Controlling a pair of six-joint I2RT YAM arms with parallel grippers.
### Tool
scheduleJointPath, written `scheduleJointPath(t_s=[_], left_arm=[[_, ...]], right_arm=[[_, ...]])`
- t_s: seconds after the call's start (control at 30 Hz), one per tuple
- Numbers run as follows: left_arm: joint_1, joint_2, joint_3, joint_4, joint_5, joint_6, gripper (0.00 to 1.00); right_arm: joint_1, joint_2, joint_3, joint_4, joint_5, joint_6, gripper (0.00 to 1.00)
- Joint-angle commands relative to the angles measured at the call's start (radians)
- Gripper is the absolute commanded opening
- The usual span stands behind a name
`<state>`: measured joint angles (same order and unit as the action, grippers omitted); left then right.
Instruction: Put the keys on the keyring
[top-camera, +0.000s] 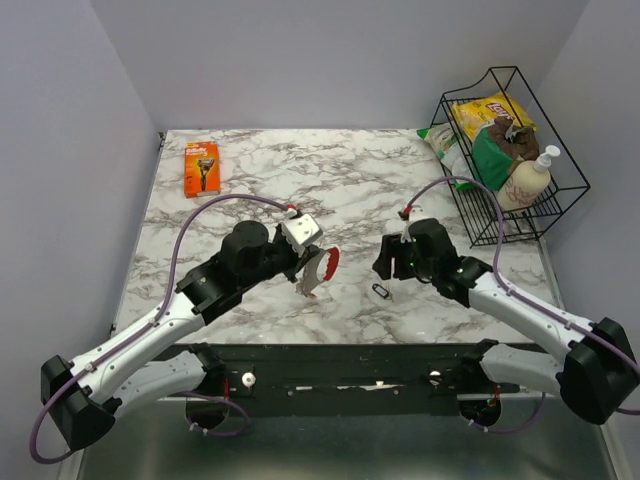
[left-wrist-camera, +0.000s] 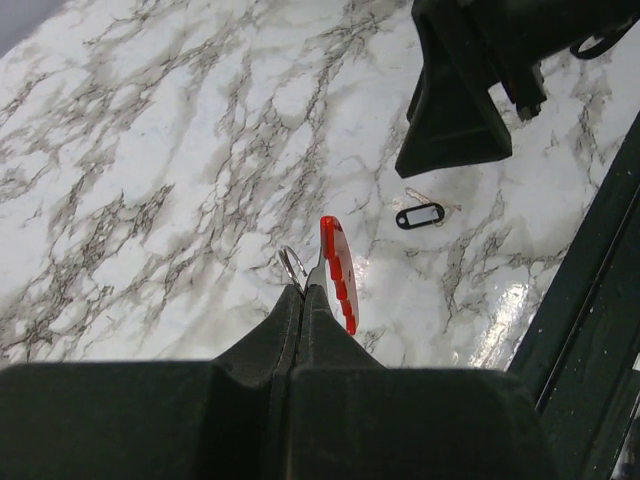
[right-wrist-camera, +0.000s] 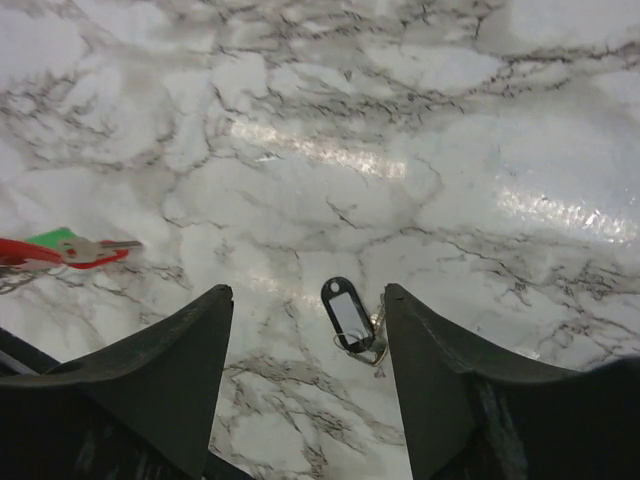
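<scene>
My left gripper is shut on the keys. A red curved tag and a thin silvery loop stick out past its fingertips, above the marble. In the top view the keys hang at the left gripper, left of centre. The keyring, a small black oblong loop with a thin wire ring at its near end, lies flat on the table. My right gripper is open and hovers over it, one finger on each side, not touching. The keyring sits just in front of the right gripper.
An orange razor pack lies at the far left. A black wire basket with snack bags and a soap bottle stands at the far right. A black frame runs along the table's near edge. The keys' red and green heads show at the right wrist view's left edge.
</scene>
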<state>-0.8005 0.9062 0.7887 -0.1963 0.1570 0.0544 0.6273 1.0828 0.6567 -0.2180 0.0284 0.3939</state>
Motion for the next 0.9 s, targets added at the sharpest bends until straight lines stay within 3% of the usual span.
scheduleJointPath(t_s=[0.0, 0.27, 0.53, 0.7, 0.83, 0.87], left_arm=[[-0.002, -0.029, -0.003, 0.043, -0.037, -0.018, 0.00], [-0.002, -0.029, -0.009, 0.049, -0.017, -0.027, 0.00], [-0.002, -0.030, -0.008, 0.052, -0.014, -0.030, 0.00], [-0.002, -0.027, -0.006, 0.052, -0.013, -0.027, 0.00], [-0.002, -0.026, -0.003, 0.051, -0.011, -0.027, 0.00], [-0.002, -0.024, -0.005, 0.049, -0.013, -0.027, 0.00]], right_arm=[[0.000, 0.103, 0.014, -0.092, 0.025, 0.052, 0.68], [0.003, 0.298, 0.012, -0.073, -0.087, 0.022, 0.58], [0.000, 0.359, 0.020, -0.063, -0.137, 0.014, 0.45], [0.002, 0.364, 0.012, -0.058, -0.171, 0.008, 0.21], [0.002, 0.333, 0.009, -0.060, -0.196, 0.010, 0.10], [0.002, 0.322, 0.008, -0.060, -0.199, 0.008, 0.02]])
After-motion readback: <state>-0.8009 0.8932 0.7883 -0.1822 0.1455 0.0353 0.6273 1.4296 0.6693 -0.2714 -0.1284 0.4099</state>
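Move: The black key tag with its small metal ring lies flat on the table about 11 cm below the right hand, some 4 cm back and barely 1 cm to its left. The red keyring with keys, held by the left hand, hangs about 15 cm to the right hand's left, roughly 2 cm back and 8 cm higher. From the left hand the tag is around 17 cm to the right, about level fore and aft, and 22 cm below. The black key tag is what the right hand drops onto: it sinks about 10 cm, drawing back some 4 cm, while the fingers tip about 20 degrees steeper towards the table. Down there it nearly stops and closes the part-open fingers almost shut, pinching the metal ring end beside the tag. The left hand stays put, keeping its grip on the red keyring. ##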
